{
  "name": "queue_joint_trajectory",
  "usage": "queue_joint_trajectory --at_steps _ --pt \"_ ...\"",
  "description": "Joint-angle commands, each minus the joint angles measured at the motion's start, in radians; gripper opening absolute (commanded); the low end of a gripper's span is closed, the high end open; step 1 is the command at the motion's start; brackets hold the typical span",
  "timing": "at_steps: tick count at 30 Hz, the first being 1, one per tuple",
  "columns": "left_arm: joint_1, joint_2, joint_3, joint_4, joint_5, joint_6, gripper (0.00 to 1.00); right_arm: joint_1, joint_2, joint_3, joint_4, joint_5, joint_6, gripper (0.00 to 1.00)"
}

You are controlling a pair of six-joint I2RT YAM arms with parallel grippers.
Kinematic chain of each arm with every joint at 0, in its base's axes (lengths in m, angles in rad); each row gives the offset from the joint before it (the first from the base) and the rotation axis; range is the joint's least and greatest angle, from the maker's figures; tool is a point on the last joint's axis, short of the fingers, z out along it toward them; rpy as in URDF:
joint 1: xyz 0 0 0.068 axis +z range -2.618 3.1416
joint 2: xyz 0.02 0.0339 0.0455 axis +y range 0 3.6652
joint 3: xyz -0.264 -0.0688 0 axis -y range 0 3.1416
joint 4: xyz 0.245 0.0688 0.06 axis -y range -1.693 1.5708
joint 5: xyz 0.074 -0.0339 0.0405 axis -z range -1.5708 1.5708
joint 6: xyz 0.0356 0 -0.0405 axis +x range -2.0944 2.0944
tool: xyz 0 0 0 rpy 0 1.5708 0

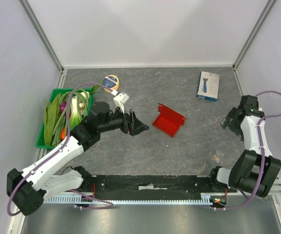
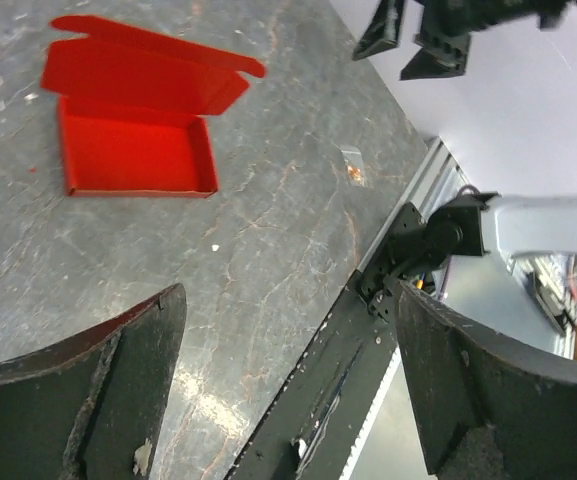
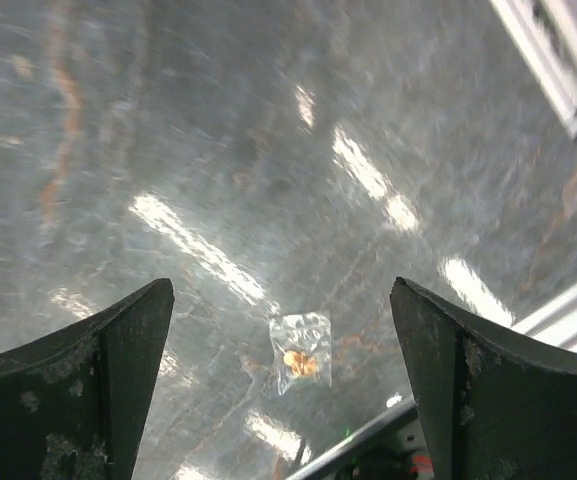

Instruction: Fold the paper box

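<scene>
The paper box is glossy red and lies in the middle of the table. In the left wrist view the paper box stands as a shallow tray with its walls up and its lid flap lying open behind it. My left gripper hangs open just left of the box, apart from it. Between the two dark fingers of the left gripper I see only bare table and the front rail. My right gripper is open at the far right, well away from the box. The right gripper holds nothing.
A white-and-blue retail box lies at the back right. A green basket of vegetables sits at the left, with a tape roll beside it. A small clear plastic bag lies under the right gripper near the front rail.
</scene>
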Motion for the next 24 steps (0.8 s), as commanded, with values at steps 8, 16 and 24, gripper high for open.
queue_joint_trajectory --at_steps 8,16,24 --pt "-0.205 -0.081 0.034 -0.099 -0.241 0.158 0.93 -0.098 0.068 -0.048 -0.206 -0.002 0.182 0.98" --pt "-0.253 -0.08 0.054 -0.134 -0.305 0.196 0.92 -0.089 0.126 -0.138 -0.226 -0.094 0.119 0.94" --pt "-0.255 -0.066 0.055 -0.133 -0.302 0.201 0.92 -0.05 0.266 -0.135 -0.156 -0.203 0.024 0.92"
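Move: A small plastic bag lies about 12 cm behind my right hand, 6 cm to its left and 11 cm below. The open red paper box stands some 7 cm ahead of that hand, 28 cm to its left and 9 cm down. From my left hand, the bag is roughly 37 cm to the right, 7 cm back and 24 cm down, and the paper box about 9 cm ahead, 13 cm right and 22 cm below. With its fingers still wide open and empty, I bring my right hand back about 9 cm and down 8 cm, drifting left later on, towards the small bag. The wrist swings some 30 degrees until the fingers point straight down. My left hand, also open and empty, draws back roughly 4 cm from the paper box, rising slightly before it sinks. ##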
